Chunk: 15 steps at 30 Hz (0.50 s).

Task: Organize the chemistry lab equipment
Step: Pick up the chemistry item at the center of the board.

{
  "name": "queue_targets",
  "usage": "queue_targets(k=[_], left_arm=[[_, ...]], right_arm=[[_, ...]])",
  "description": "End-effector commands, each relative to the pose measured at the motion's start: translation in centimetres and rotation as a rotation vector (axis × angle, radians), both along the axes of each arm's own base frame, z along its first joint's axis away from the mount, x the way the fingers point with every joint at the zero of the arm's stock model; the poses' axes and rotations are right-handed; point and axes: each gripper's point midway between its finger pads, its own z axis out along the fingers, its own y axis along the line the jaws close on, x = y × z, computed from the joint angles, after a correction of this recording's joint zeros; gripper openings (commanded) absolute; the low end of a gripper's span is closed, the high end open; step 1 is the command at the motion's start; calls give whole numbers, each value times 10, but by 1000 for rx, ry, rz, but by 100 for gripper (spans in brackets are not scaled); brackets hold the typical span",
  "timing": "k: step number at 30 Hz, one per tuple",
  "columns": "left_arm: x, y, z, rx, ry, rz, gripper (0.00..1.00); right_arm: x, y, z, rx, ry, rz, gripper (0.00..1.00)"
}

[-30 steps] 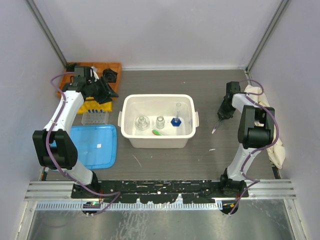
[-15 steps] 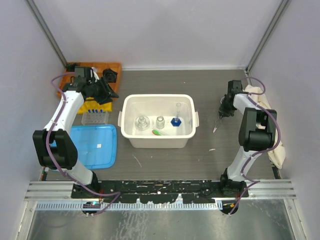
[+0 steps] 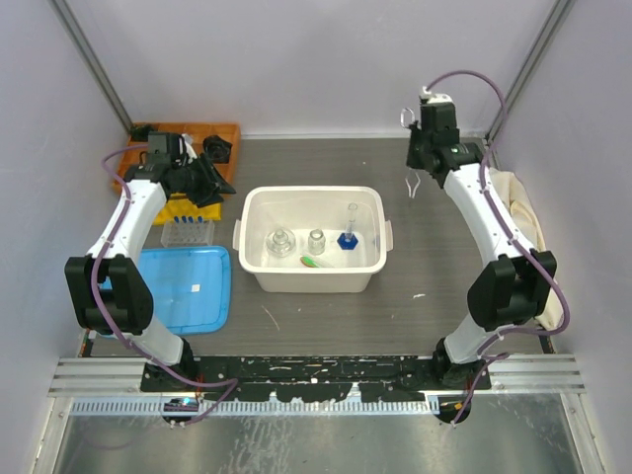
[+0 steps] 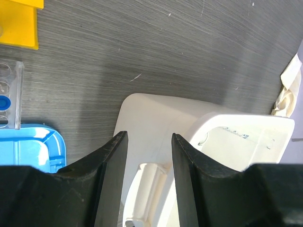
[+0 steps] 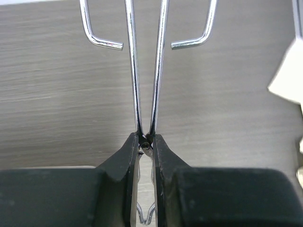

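My right gripper (image 3: 419, 158) (image 5: 146, 137) is shut on the metal forceps (image 5: 134, 75) at their pivot. It holds them in the air over the back right of the table, the thin forceps (image 3: 412, 185) hanging beside it. A white tub (image 3: 259, 275) in the middle holds a glass flask (image 3: 280, 242), a small glass jar (image 3: 316, 240), a tube on a blue base (image 3: 348, 237) and a green spoon (image 3: 314, 262). My left gripper (image 3: 205, 180) (image 4: 147, 137) is open and empty above the tub's (image 4: 156, 113) left end, beside the yellow rack (image 3: 178, 208) (image 4: 19, 23).
A clear tube rack (image 3: 188, 233) with blue caps (image 4: 4, 101) stands by a blue tray (image 3: 188, 286) (image 4: 28, 146) at the left. An orange tray (image 3: 188, 133) of black parts sits at the back left. A cream cloth (image 3: 533, 237) (image 4: 289, 87) lies along the right wall.
My right gripper closed on the forceps near the cloth, lifted them off the table and swung them up toward the back. The left arm has not moved.
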Motion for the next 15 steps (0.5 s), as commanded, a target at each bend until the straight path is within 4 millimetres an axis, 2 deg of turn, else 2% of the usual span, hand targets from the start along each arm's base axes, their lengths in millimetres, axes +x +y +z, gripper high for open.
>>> queue_targets(k=[1, 5, 8, 11, 15], left_arm=[[6, -3, 8, -23, -41, -15, 44], [5, -2, 9, -21, -43, -12, 44], [4, -2, 9, -19, -44, -10, 44], [4, -2, 9, -22, -45, -7, 44], [5, -2, 10, -24, -48, -5, 44]], right_arm=[[-4, 38, 90, -93, -212, 127, 1], [-15, 99, 129, -61, -323, 342, 1], [-29, 138, 144, -39, -356, 509, 1], [-44, 176, 142, -1, -327, 682, 1], [-70, 221, 121, -5, -231, 886, 1]])
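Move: The right hand already holds the metal tongs; the white bin they are headed for has its middle about 20 cm to its left, 9 cm back and 17 cm below. Inside the bin, the blue-based cylinder is some 12 cm left, 8 cm back and 16 cm down from this hand; the small glass jar is about 20 cm left, 8 cm back and 20 cm down. For the idle left hand, the bin's middle lies about 17 cm right, 4 cm back and 13 cm below. Swing the right gripper left by about 18 cm while lifting it another 11 cm or so, easing back slightly later on, to bring the tongs from the open table across towards the bin's right end. Turn the hand nearly 40 degrees counter-clockwise and tip the fingers up a little, keeping them pinched at the tongs' pivot. ##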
